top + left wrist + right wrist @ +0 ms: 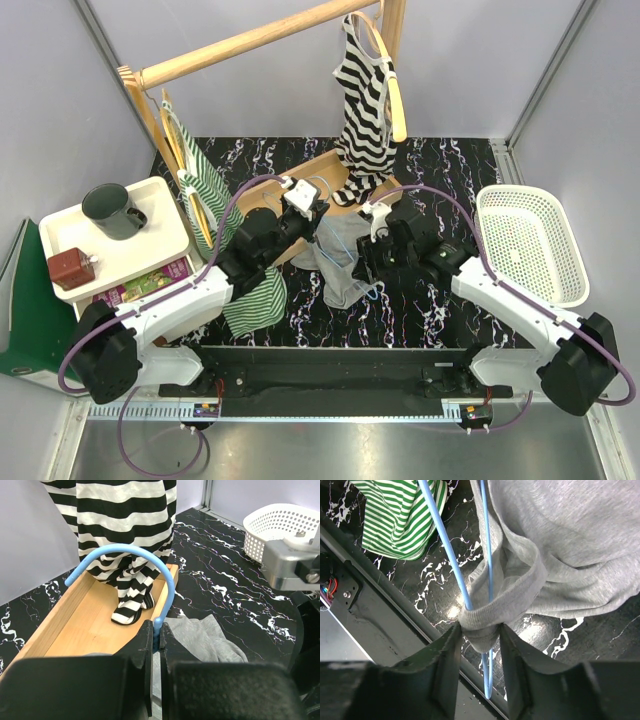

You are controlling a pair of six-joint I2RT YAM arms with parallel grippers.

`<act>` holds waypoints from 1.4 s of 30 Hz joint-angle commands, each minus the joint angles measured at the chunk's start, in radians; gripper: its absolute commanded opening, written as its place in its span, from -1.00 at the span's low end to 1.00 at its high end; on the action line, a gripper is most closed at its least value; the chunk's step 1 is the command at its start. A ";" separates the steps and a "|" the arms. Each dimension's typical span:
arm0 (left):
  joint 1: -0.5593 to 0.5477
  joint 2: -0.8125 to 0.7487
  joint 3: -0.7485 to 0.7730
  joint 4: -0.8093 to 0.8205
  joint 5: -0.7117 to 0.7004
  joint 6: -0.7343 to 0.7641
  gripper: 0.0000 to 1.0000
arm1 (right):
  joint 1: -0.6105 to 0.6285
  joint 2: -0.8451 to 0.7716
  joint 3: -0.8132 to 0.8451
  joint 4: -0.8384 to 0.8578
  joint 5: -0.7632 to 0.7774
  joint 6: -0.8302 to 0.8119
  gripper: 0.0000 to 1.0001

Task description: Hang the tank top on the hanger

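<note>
The grey tank top point(338, 268) hangs bunched between my two grippers above the black marble table. My left gripper point(159, 630) is shut on the neck of the light-blue wire hanger point(165, 575), just below its curved hook. Grey cloth point(205, 640) lies right of the fingers. In the right wrist view the hanger point(451, 555) runs down through a ribbed edge of the tank top point(570, 545). My right gripper point(479, 632) pinches that folded edge from both sides, with the hanger's end poking out below it. In the top view this gripper point(368, 266) is at the top's right side.
A black-and-white striped top point(365, 100) hangs from the wooden rack point(250, 40), over its wooden base point(85, 625). A green-and-white striped top point(255, 300) drapes by my left arm. A white basket point(530, 245) stands right. A mug point(112, 210) and red box point(70, 268) are left.
</note>
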 commanded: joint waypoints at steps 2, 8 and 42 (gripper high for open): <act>-0.004 -0.039 0.057 0.061 0.011 -0.016 -1.00 | 0.017 0.012 -0.022 0.062 -0.019 -0.005 -0.25; -0.002 -0.050 0.054 0.061 0.015 -0.021 -1.00 | 0.023 0.006 -0.023 0.074 0.010 0.015 -1.00; -0.019 -0.252 -0.008 -0.219 0.058 -0.080 0.98 | 0.023 -0.004 0.343 -0.038 0.210 -0.064 -1.00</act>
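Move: The tank top's raised edge, with the blue hanger's bars through it, lies between the right hand's half-open fingers, about 1 cm to its left and 1 cm down. The hanger's neck is roughly 10 cm ahead, 8 cm left and 9 cm up, already in the left hand's shut fingers. From the left hand, that edge is about 10 cm back, 7 cm right and 10 cm below; the black-and-white top hangs roughly 16 cm ahead, 11 cm right. The right fingers shut the rest of the way, pinching the tank top's edge together with the hanger after a dip of about 1 cm. The left fingers then spring wide and let go of the neck, that hand easing some 4 cm up, 4 cm back and a little left. Keeping its pinch, the right hand lifts about 10 cm and goes nearly 4 cm forward, fingers tilting up some 15 degrees. ##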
